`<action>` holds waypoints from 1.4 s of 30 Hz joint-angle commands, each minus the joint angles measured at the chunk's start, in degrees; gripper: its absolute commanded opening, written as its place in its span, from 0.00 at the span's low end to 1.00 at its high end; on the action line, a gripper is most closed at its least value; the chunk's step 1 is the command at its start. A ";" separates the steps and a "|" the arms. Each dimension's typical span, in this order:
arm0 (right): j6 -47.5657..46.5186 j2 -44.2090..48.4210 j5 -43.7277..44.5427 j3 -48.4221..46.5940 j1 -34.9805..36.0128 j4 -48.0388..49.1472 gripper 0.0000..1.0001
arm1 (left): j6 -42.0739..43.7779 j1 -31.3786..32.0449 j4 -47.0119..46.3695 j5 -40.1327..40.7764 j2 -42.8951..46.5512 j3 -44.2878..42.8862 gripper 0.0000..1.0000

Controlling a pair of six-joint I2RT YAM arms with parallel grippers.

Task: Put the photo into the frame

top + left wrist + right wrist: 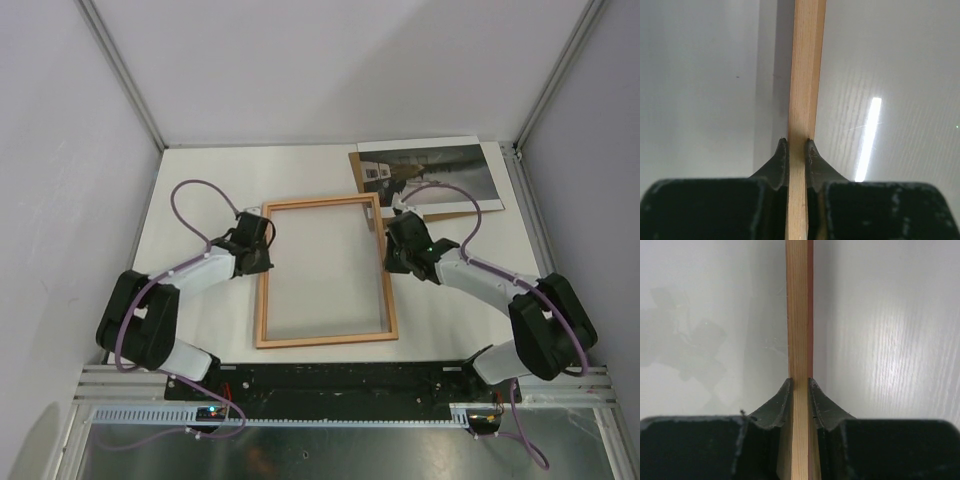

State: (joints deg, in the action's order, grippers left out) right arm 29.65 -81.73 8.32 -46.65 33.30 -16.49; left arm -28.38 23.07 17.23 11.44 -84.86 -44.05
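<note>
The frame (pixel 325 338) is held up over the middle of the white table, pale wood side up. My left gripper (pixel 262 248) is shut on the frame's left rail (pixel 804 90), both fingertips (pixel 782 157) pressed against the wood. On the opposite side my right gripper (pixel 393 250) is shut on the right rail (pixel 799 315), where a red-orange edge shows beside the pale wood. The photo (pixel 430 170), a dim grey-brown scene with a white border, rests at the back right of the table, apart from both grippers.
A brown backing board (pixel 490 208) lies under the photo, its edges showing around it. White walls (pixel 330 70) enclose the table at the back and sides. The arm bases and a metal rail (pixel 330 385) run along the near edge.
</note>
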 commanded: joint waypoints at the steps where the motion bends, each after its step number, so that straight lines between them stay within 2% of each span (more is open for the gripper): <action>1: -0.54 -2.91 -0.19 -6.21 1.86 2.00 0.08 | -0.27 -2.76 -1.05 1.46 5.01 -1.78 0.00; 8: -0.96 -11.54 -2.21 -12.12 4.45 7.01 0.08 | -0.21 -8.14 0.46 2.39 7.45 -0.67 0.00; 15: -0.87 -20.24 -4.09 -16.91 6.55 10.61 0.08 | -0.07 -13.28 0.87 4.81 6.12 -0.08 0.00; 17: -0.90 -21.57 -4.25 -17.95 6.94 10.60 0.12 | 0.00 -14.56 0.85 5.89 5.28 -0.01 0.00; 19: -1.02 -22.14 -4.20 -18.65 7.19 10.16 0.19 | 0.32 -15.87 0.82 6.27 4.03 -0.10 0.02; 20: -1.14 -22.10 -4.06 -18.87 7.25 9.81 0.25 | 0.33 -16.52 0.85 6.38 3.58 -0.21 0.05; 21: -1.38 -21.82 -3.90 -19.02 7.32 9.24 0.31 | 0.38 -16.98 0.86 6.57 3.17 -0.41 0.11; 24: -1.90 -19.98 -2.95 -19.32 7.07 7.28 0.49 | 0.50 -18.27 1.38 7.09 2.96 -1.08 0.37; 27: -2.19 -16.56 -1.86 -19.36 6.23 4.31 0.61 | 0.47 -18.78 2.23 7.67 4.05 -1.85 0.60; 30: -1.84 -13.18 -1.02 -19.35 4.60 1.43 0.68 | 0.04 -18.88 3.32 7.27 5.76 -2.71 0.75; 35: -0.69 -9.30 -0.79 -19.35 -2.82 -0.28 0.76 | -1.20 -17.60 4.07 0.90 11.55 -3.05 0.79; 42: 2.54 -11.03 1.19 -19.35 -16.15 10.06 0.75 | -3.08 -7.98 3.89 -6.35 17.28 -4.29 0.79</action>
State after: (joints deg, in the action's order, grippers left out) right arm 30.06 -92.14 6.22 -64.53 21.80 -13.72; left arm -29.58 10.04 21.71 10.70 -70.35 -45.28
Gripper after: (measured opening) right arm 0.762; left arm 0.788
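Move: Pinched at 0 height by both hands, the frame has its middle about 15 cm right of the left hand and 15 cm left of the right. Its left bar goes to bare table some 11 cm left of the left hand, its right bar to a spot about 10 cm left and 5 cm ahead of the right hand. From the right hand the photo lies roughly 28 cm ahead and 13 cm right, atop the backing board, whose middle is about 3 cm nearer. Carrying the frame about 11 cm to the left between them, both hands swing it counter-clockwise, the right hand also going forward some 5 cm and sinking, then open wide and let go. The left hand rises and comes back a few centimetres rightward over the frame's inside; the right lifts, then sweeps right and forward towards the photo. ##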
